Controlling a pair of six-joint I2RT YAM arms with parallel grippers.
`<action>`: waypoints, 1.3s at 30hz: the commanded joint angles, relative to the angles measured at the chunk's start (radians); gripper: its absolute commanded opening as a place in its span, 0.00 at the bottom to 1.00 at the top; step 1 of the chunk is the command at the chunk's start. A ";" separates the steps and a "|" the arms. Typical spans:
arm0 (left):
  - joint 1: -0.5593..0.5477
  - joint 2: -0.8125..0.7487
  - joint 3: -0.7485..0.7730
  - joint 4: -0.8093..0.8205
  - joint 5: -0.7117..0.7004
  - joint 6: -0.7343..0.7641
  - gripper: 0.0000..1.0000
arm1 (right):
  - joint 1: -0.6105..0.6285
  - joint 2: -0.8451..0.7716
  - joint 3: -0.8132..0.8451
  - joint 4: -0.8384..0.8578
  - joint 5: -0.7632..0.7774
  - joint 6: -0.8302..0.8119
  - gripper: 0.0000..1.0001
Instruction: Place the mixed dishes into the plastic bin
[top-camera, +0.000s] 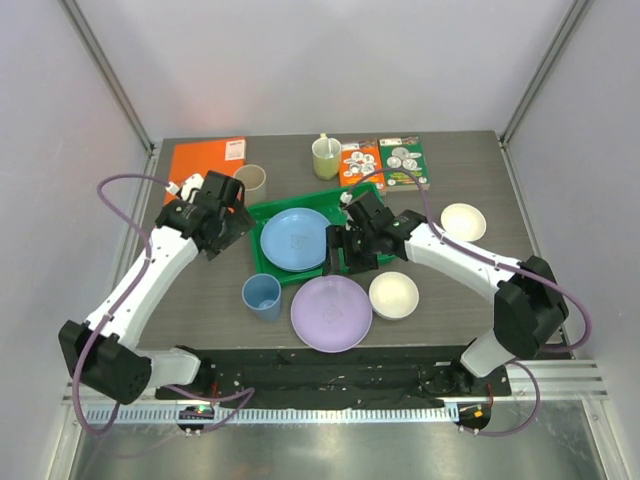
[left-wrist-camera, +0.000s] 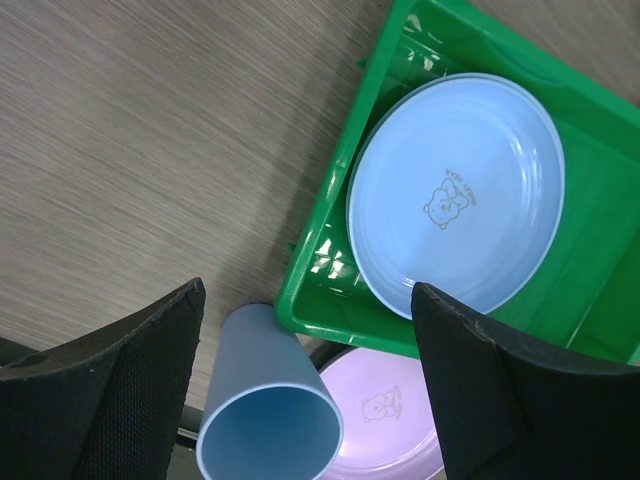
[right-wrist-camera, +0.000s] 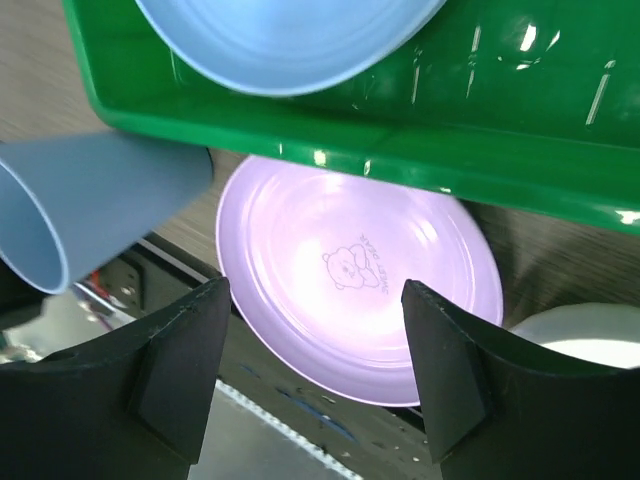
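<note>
One light blue plate (top-camera: 296, 240) lies in the green plastic bin (top-camera: 256, 235). In front of the bin the lilac plate (top-camera: 331, 312), blue cup (top-camera: 262, 296) and a cream bowl (top-camera: 393, 295) stand on the table. The beige cup (top-camera: 250, 181) is behind the bin's left corner. My left gripper (top-camera: 232, 235) hovers open and empty at the bin's left rim (left-wrist-camera: 330, 325), with the plate (left-wrist-camera: 455, 190) and blue cup (left-wrist-camera: 265, 410) below it. Over the bin's near right edge, my right gripper (top-camera: 345, 262) is open and empty above the lilac plate (right-wrist-camera: 350, 270).
A second cream dish (top-camera: 463, 221) sits at the right. At the back are an orange folder (top-camera: 205, 157), a yellow-green mug with a spoon (top-camera: 326, 157) and two printed cards (top-camera: 385, 160). Grey walls close in three sides.
</note>
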 joint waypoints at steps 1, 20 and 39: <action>0.026 -0.086 -0.044 0.060 0.013 0.007 0.84 | 0.045 0.010 0.010 -0.035 0.121 -0.092 0.75; 0.029 -0.334 -0.164 0.040 -0.039 -0.047 0.82 | 0.056 0.099 -0.129 0.043 0.221 -0.172 0.66; 0.029 -0.393 -0.216 0.031 -0.097 -0.096 0.82 | 0.129 0.040 -0.114 0.025 0.212 -0.154 0.01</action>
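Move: The purple plate's middle lies about 6 cm back, 1 cm to the left and 9 cm below my right hand. The white bowl stands some 11 cm to this hand's right and 3 cm back. The blue cup is about 15 cm to its left and 4 cm back; the green bin's middle is 10 cm ahead and 3 cm left. From my left hand, the purple plate is roughly 12 cm back, 19 cm to the right and 16 cm down. I sink my open right hand about 9 cm and carry it some 4 cm right to the purple plate's right rim, beside the white bowl, tipping the fingers nearly 20 degrees steeper. Down there I shut them on the rim, easing slightly back and left. Meanwhile my left hand, wide open and empty, withdraws from the bin about 5 cm back, some left and slightly up. ##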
